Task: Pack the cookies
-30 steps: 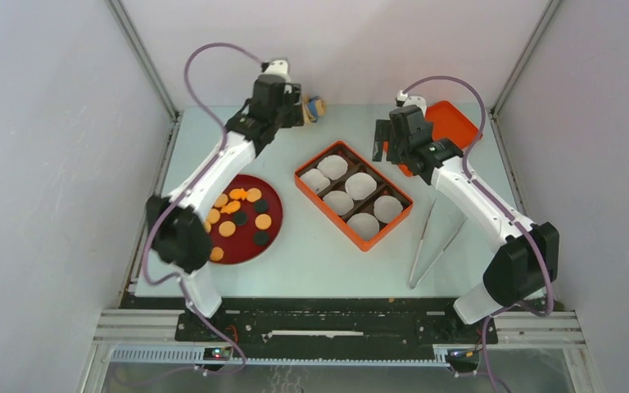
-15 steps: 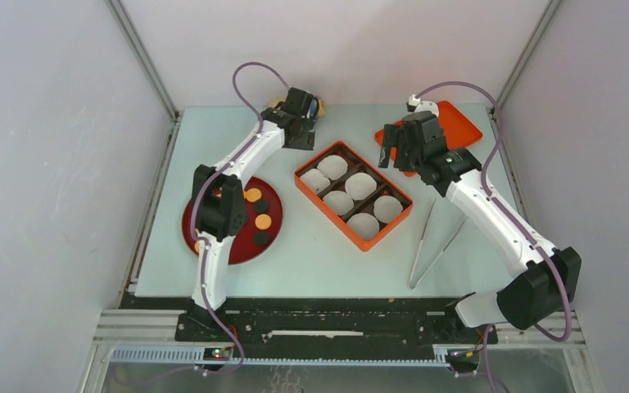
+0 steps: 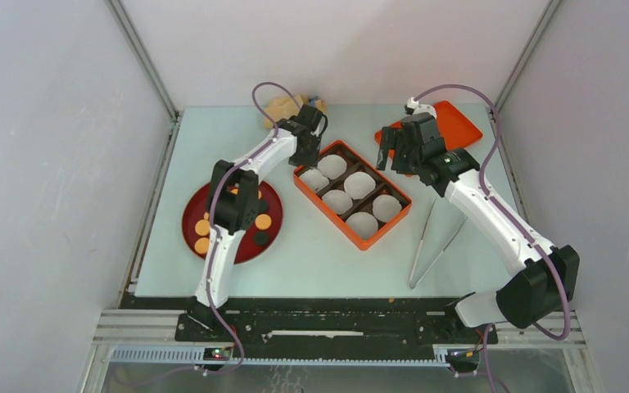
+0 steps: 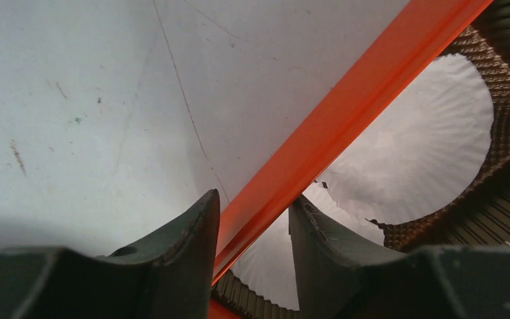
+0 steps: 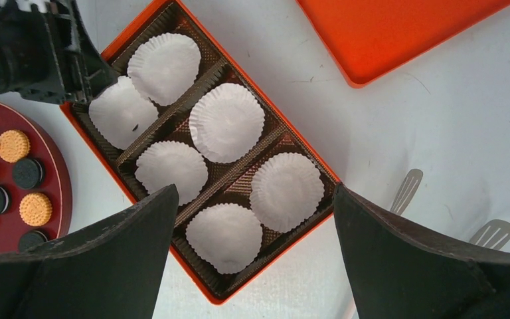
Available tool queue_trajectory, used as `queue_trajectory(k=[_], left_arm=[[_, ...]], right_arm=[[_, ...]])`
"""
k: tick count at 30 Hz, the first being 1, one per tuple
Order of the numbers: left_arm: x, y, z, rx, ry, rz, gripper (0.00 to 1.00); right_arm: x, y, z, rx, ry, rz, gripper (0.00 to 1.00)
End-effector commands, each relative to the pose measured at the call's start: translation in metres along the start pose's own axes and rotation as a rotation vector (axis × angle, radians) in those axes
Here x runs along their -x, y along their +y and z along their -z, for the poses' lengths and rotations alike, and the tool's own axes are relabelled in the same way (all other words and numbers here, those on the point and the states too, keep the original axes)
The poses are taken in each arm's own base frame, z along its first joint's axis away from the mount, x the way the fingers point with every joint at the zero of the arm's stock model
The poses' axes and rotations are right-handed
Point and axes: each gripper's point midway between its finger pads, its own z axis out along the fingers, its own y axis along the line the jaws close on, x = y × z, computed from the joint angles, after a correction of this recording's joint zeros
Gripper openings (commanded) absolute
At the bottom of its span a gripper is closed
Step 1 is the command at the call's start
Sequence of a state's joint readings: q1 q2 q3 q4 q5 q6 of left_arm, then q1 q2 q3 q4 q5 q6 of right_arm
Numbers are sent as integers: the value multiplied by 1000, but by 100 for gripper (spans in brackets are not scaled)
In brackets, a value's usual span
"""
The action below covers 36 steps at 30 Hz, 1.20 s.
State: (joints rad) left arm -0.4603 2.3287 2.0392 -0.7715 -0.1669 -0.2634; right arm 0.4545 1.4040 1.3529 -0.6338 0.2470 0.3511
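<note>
The cookies [image 3: 262, 222], tan and black discs plus orange star-like pieces, lie on a dark red plate [image 3: 242, 250] at the left; they also show in the right wrist view [image 5: 14, 145]. An orange box [image 3: 386, 227] with several white paper liners sits mid-table. My left gripper [image 3: 309, 155] is low at the box's far-left corner. Its fingers [image 4: 254, 197] are closed on the orange rim [image 4: 345, 113], one inside over a liner [image 4: 425, 133], and hold the box by it. My right gripper [image 3: 395, 151] hovers wide open and empty [image 5: 255, 189] above the box [image 5: 239, 70].
An orange lid [image 3: 450, 123] lies at the back right, also seen in the right wrist view [image 5: 398, 33]. Metal tongs [image 3: 434, 241] rest right of the box. A tan soft toy [image 3: 282, 108] sits at the back edge, behind the left gripper.
My left arm has swung from the back of the table down to the box's far-left corner, and its jaws have narrowed. The right arm shifted slightly right, then held still.
</note>
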Motion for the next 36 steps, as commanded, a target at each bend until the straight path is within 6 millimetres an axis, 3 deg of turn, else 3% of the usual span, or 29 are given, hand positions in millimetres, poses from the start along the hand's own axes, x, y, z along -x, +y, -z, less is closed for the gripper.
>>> queue_trajectory(k=[1, 10, 16, 24, 29, 33, 36], left_arm=[[9, -5, 0, -16, -11, 7, 45], [28, 1, 5, 21, -49, 11, 20], [45, 29, 10, 68, -84, 82, 8], [41, 100, 24, 201, -65, 114, 3], [36, 149, 36, 316, -65, 132, 2], [40, 169, 39, 321, -72, 173, 4], [43, 167, 43, 302, -88, 172, 13]], right_arm=[[5, 5, 10, 21, -16, -33, 94], [-4, 10, 3, 33, 9, -39, 94], [-10, 11, 0, 39, 29, -30, 94], [-24, 27, -11, 86, 73, -9, 93], [-44, 58, -25, 151, 112, 56, 92], [-65, 80, -35, 183, 164, 110, 92], [-86, 92, -44, 184, 214, 166, 91]])
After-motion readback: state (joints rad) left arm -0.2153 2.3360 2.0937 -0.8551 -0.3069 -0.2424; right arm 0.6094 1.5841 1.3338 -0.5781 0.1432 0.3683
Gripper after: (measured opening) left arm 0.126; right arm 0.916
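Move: The cookie box lies askew with its left end wall already between the left hand's half-open fingers, the box's middle about 10 cm back and 17 cm right of the hand. The plate sits about 15 cm back and 22 cm left; the rolled cloth about 19 cm ahead, 3 cm left. From the right hand, the box's middle is roughly 5 cm ahead, 12 cm left and 20 cm below, the red tray some 25 cm ahead, 15 cm right. Sinking about a centimetre, the left hand closes its fingers on the box's left end rim, then drags that end left some 15 cm and about 4 cm forward, keeping its pinch while turning roughly 15 degrees counter-clockwise. The right hand, wide open, hangs nearly still, then late on swings left about 8 cm and down 7 cm over the ground the box had covered, without gripping anything. ##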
